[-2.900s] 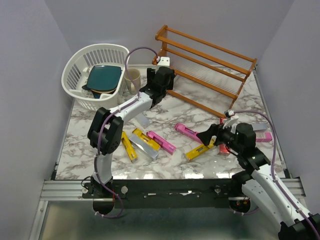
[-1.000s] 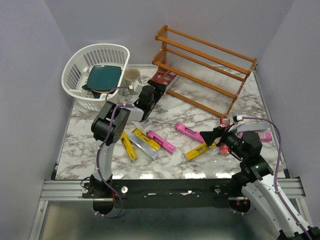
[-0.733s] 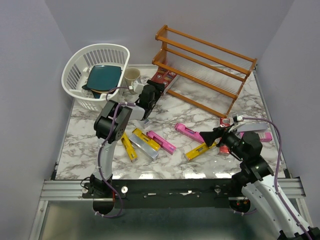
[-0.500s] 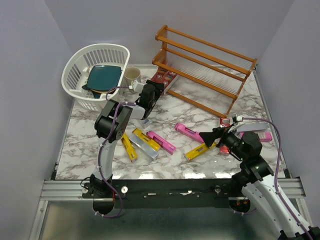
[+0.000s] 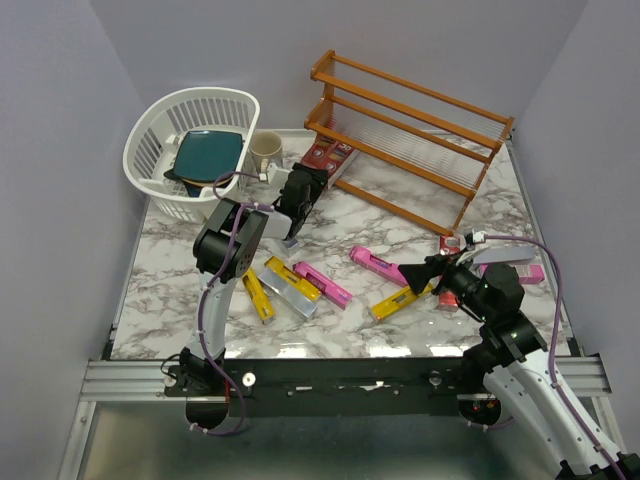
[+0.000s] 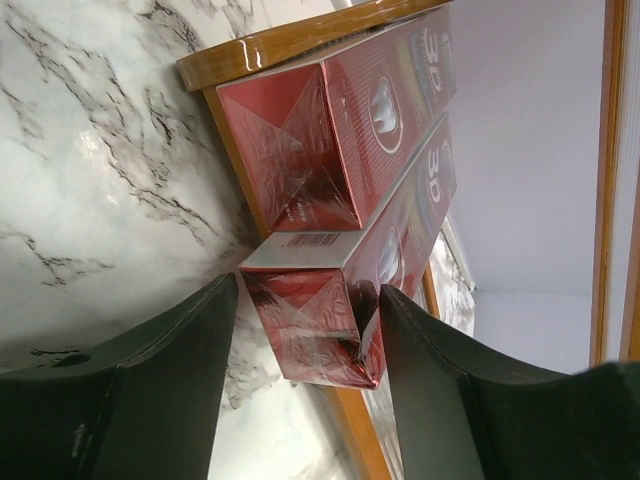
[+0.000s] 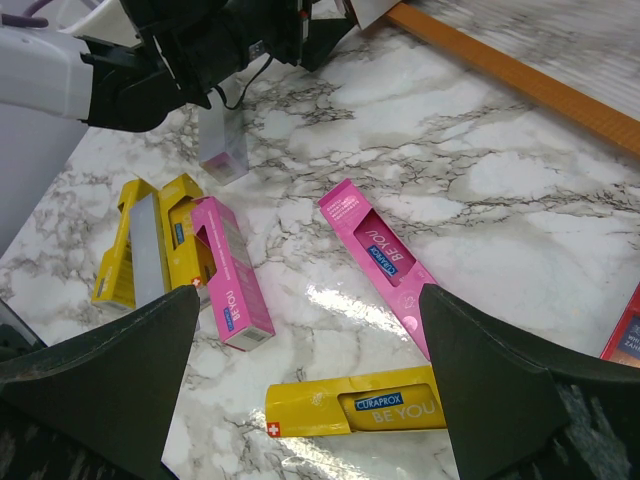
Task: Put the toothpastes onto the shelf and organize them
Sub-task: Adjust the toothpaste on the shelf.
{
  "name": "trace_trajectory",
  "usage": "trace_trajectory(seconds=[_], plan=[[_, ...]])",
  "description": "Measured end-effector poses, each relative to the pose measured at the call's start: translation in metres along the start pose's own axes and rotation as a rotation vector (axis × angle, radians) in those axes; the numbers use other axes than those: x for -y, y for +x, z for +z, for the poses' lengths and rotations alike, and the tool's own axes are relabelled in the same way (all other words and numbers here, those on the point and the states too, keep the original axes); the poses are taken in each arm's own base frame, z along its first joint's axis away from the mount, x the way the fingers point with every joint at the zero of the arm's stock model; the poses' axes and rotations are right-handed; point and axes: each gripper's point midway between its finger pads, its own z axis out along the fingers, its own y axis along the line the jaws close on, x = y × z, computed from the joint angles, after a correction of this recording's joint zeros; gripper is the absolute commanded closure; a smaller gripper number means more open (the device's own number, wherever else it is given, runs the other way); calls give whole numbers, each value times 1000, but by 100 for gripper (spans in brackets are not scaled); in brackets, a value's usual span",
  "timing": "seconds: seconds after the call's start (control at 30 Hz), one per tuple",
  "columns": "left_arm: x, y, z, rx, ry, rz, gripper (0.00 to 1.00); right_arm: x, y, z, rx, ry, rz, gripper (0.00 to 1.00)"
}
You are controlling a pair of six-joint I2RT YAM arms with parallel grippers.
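Note:
The wooden shelf (image 5: 410, 130) stands at the back right. Two red toothpastes (image 5: 325, 155) lie side by side at its left end against the bottom rail (image 6: 300, 35). My left gripper (image 5: 303, 188) is closing around the near end of the lower red carton (image 6: 320, 310); the other red carton (image 6: 340, 130) lies just beside it. Several toothpastes lie loose on the table: yellow (image 5: 258, 292), pink (image 5: 322, 284), pink (image 5: 377, 264), yellow (image 5: 397, 301), red (image 5: 447, 295). My right gripper (image 5: 415, 275) is open above the yellow carton (image 7: 350, 410), holding nothing.
A white basket (image 5: 190, 145) with a teal plate (image 5: 208, 155) stands at the back left, a beige mug (image 5: 265, 152) next to it. A silver carton (image 5: 285, 238) lies under my left arm. Pink and silver cartons (image 5: 520, 265) lie by the right edge.
My left gripper moved down at the shelf's left end, and its fingers then narrowed around a red carton's end. The right arm barely moved.

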Motion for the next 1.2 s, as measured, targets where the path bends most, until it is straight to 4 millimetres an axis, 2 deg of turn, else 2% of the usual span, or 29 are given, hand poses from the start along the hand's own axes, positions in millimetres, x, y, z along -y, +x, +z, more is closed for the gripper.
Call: trace_trajectory(seconds=[0.03,0.1,0.23,0.4,0.6,0.9,1.2], plan=[[-1,0,0,-1,-1,1,42,0,0,0,0,0,0,0],[2,1,0,-3,12,-3,44,0,0,0,0,0,0,0],[5,2,0,-9,25,-9,58,0,0,0,0,0,0,0],[8,3,-2,-15,47,-19,62,0,0,0,1,-1,0,0],[10,5,-6,-32,75,-48,62,0,0,0,1,-1,0,0],[30,3,-10,-37,152,-137,62,0,0,0,1,-1,0,0],[33,0,-6,-20,140,-155,62,0,0,0,1,-1,0,0]])
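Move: About 8 cm ahead of the left hand and 3 cm to its right, roughly level with it, lies the middle of the right-hand red toothpaste on the lower shelf; its near end sits between the fingers. The other red toothpaste is some 10 cm ahead and 3 cm left, the mug about 5 cm ahead and 14 cm left. From the idle right hand, the right-hand red toothpaste lies roughly 40 cm ahead, 18 cm left and 10 cm lower. Closing on the near end of the right-hand red toothpaste, the left hand's fingers pinch it between top and bottom faces, then keep that grip while the hand rises about 3 cm, mostly in the second half, and eases just over 1 cm right, away from the other red toothpaste. The wrist rolls some 10 degrees, right side up, and the fingertips tip up about 5 degrees. ##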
